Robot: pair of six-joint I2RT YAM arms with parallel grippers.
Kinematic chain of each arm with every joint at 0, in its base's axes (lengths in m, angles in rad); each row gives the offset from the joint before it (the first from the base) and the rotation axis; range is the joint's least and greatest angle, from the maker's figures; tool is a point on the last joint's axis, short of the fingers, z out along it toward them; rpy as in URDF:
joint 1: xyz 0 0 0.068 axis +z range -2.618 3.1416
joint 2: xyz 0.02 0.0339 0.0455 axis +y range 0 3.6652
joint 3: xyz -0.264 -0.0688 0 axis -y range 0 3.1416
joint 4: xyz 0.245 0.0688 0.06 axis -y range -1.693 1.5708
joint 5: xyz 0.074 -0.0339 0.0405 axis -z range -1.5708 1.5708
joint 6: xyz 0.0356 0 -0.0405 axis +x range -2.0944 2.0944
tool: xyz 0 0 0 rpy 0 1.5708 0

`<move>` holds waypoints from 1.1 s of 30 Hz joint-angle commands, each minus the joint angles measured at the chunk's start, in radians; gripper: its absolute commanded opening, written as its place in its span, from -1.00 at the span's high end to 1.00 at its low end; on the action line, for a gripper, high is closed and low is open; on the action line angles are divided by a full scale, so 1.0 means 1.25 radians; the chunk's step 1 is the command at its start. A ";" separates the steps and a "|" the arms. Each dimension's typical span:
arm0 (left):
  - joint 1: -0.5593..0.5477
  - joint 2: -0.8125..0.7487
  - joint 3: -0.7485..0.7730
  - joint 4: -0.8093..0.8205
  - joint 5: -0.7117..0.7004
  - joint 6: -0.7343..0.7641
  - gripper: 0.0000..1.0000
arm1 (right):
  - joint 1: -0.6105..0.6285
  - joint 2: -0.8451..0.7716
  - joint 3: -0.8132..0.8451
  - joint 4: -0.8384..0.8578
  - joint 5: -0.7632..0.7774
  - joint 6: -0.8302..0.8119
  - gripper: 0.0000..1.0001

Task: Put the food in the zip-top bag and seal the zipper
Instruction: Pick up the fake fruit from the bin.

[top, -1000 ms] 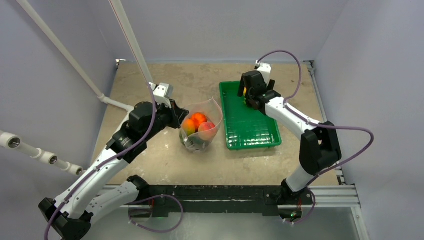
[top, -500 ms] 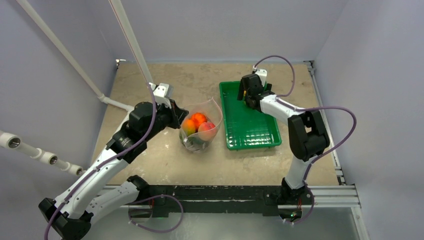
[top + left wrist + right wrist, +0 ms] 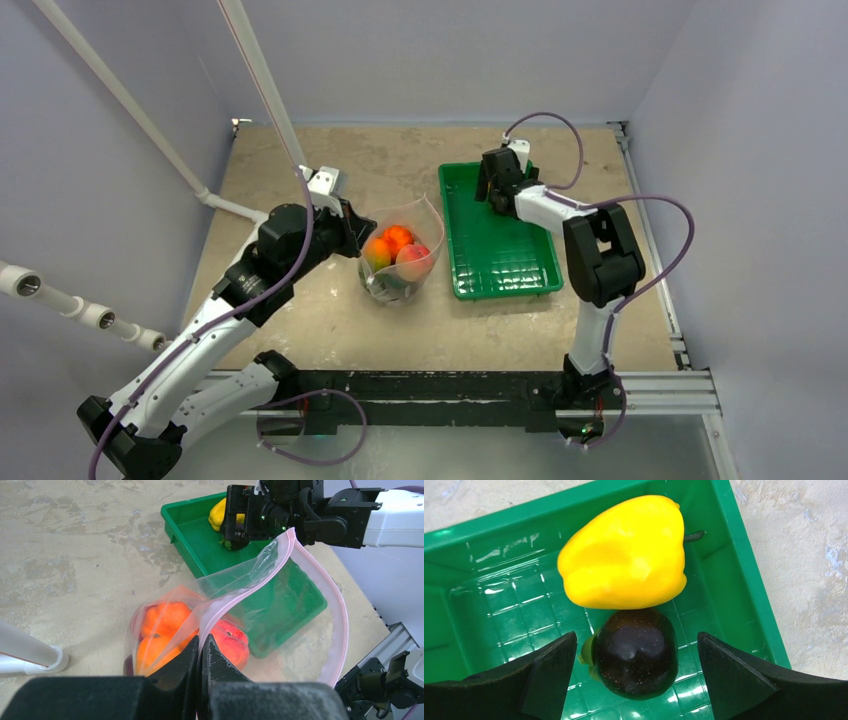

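Observation:
The clear zip-top bag stands open on the table, its pinkish zipper curving around the mouth. My left gripper is shut on the near rim of the bag, holding it up. Inside lie orange fruits and a red peach. At the far end of the green tray, a yellow pepper touches a dark purple eggplant. My right gripper is open, one finger on each side of the eggplant, not touching it. From above, that gripper sits over the tray's far end.
White pipes slant along the left wall, with one pipe foot close to the bag. A metal rail runs along the near table edge. The tray lies just right of the bag.
The right arm has folded its elbow inward and lowered its gripper at the tray's far end. The left arm and bag have not moved.

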 commanded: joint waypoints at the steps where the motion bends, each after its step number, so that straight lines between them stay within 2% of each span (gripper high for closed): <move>1: 0.003 -0.006 0.004 0.010 -0.012 0.012 1.00 | -0.007 0.011 0.036 0.029 0.010 -0.010 -0.79; 8: 0.002 0.000 0.005 0.008 -0.012 0.013 1.00 | -0.008 0.019 0.028 0.034 0.003 -0.007 -0.53; 18: 0.002 0.003 0.006 0.005 -0.014 0.014 1.00 | -0.008 -0.046 0.002 0.030 -0.017 0.000 0.19; 24: 0.003 0.004 0.006 0.006 -0.016 0.014 1.00 | -0.005 -0.138 -0.033 0.036 -0.061 0.004 0.33; 33: 0.003 0.010 0.007 0.004 -0.016 0.014 1.00 | 0.035 -0.301 -0.036 0.015 -0.117 -0.008 0.34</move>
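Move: The dark mangosteen sits between the right hand's open fingers, about 1 cm ahead and 2 cm below them. The yellow pepper lies right behind it, some 8 cm ahead, 1 cm right and 2 cm down; the green bin's middle is about 6 cm back, straight in line and 4 cm down. The filled bag stands roughly 22 cm left and 16 cm back, about level in height. From the left hand the mangosteen is some 22 cm ahead, 27 cm right and 22 cm below. Sink the right gripper the last 1.5 cm over the mangosteen and close the fingers on its two sides until they stop against it. Then lift it up out of the bin, about 12 cm, speeding up as you go and tipping the fingertips up some 15 degrees. Keep the left gripper still, pinching the bag's edge. ##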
